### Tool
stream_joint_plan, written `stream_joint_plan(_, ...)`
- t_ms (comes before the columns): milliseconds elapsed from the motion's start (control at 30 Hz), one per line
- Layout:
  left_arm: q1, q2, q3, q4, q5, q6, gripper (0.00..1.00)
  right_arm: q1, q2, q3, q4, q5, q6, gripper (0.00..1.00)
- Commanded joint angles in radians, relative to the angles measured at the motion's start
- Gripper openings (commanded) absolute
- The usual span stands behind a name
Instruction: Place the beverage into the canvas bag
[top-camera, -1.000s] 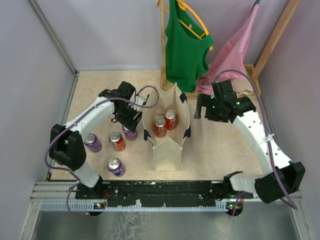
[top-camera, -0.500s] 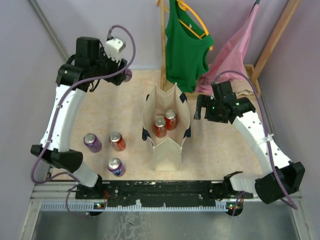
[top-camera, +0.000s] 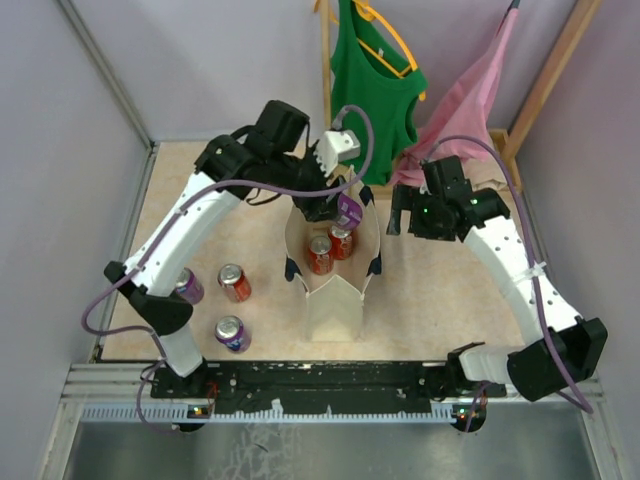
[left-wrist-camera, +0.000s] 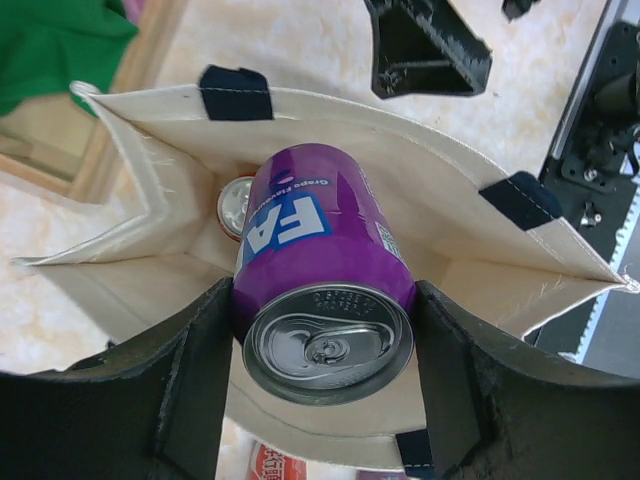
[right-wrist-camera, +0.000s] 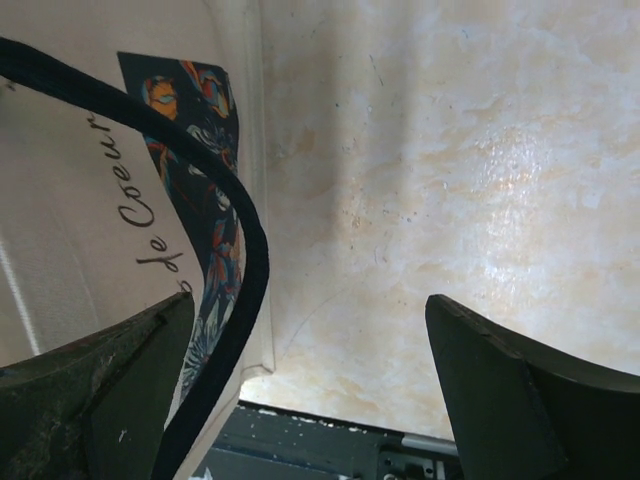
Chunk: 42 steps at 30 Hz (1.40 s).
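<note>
My left gripper (top-camera: 342, 208) is shut on a purple beverage can (top-camera: 349, 212), held just over the far end of the open canvas bag (top-camera: 330, 300). In the left wrist view the can (left-wrist-camera: 325, 260) sits between both fingers (left-wrist-camera: 195, 375), its silver top toward the camera and its bottom pointing into the beige bag (left-wrist-camera: 450, 205). Two red cans (top-camera: 320, 253) stand inside the bag; one can top (left-wrist-camera: 233, 205) shows past the purple can. My right gripper (top-camera: 400, 215) stands open beside the bag's right side. The bag's navy handle (right-wrist-camera: 240, 250) runs past the left finger (right-wrist-camera: 110, 390), which nothing touches.
Three loose cans stand left of the bag: purple (top-camera: 186, 286), red (top-camera: 234, 282), purple (top-camera: 231, 332). A wooden rack (top-camera: 325, 90) behind the bag carries a green tank top (top-camera: 372, 95) and a pink garment (top-camera: 462, 100). The black base rail (top-camera: 330, 380) runs along the near edge.
My left arm lifted the purple can from the table left of the bag, swung up to the far left, then came across to above the bag's opening. The right arm has not moved.
</note>
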Motion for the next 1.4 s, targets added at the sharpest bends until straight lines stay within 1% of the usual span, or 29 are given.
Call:
stream_joint_plan(0, -0.044, 0.016, 0.032, 0.006, 0.024, 0.050, 0.00, 0.005, -0.001, 0.083, -0.021, -0.014, -0.016, 0.99)
stream_joint_plan(233, -0.100, 0.086, 0.019, -0.053, -0.002, 0.100, 0.00, 0.005, -0.007, 0.101, -0.059, -0.018, -0.007, 0.99)
stream_joint_plan(400, -0.139, 0.112, -0.029, -0.043, -0.048, 0.136, 0.00, 0.005, -0.018, 0.074, -0.055, -0.029, -0.012, 0.99)
stream_joint_plan(567, -0.140, 0.111, -0.128, -0.002, -0.106, 0.140, 0.00, 0.005, -0.005, 0.065, -0.044, -0.029, -0.028, 0.99)
stream_joint_plan(800, -0.141, 0.127, -0.262, 0.057, -0.123, 0.159, 0.00, 0.005, 0.011, 0.068, -0.045, -0.023, -0.062, 0.99)
stream_joint_plan(1167, -0.140, 0.239, -0.255, 0.093, -0.208, 0.132, 0.00, 0.001, 0.021, 0.088, -0.071, -0.002, -0.089, 0.99)
stream_joint_plan(1367, -0.140, 0.254, -0.280, 0.093, -0.227, 0.121, 0.00, -0.004, 0.018, 0.087, -0.079, 0.010, -0.096, 0.99)
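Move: The left hand already holds the purple can over the canvas bag. The free bag floor for the can is roughly 27 cm below this hand, 1 cm back and 3 cm to its right. At about the same depth, one red can stands some 2 cm ahead and 3 cm left, the other about 6 cm ahead and 1 cm right. From the right hand, the free spot is about 10 cm left, 5 cm back and 14 cm below. Down about 20 cm into the bag's mouth goes the left hand, easing back and a little right at first, then dropping steeply and drifting forward again near the end. The wrist tilts some 25 degrees so the fingers point more steeply down, keeping their hold on the purple can, while the wrist comes close against the bag's right wall. ##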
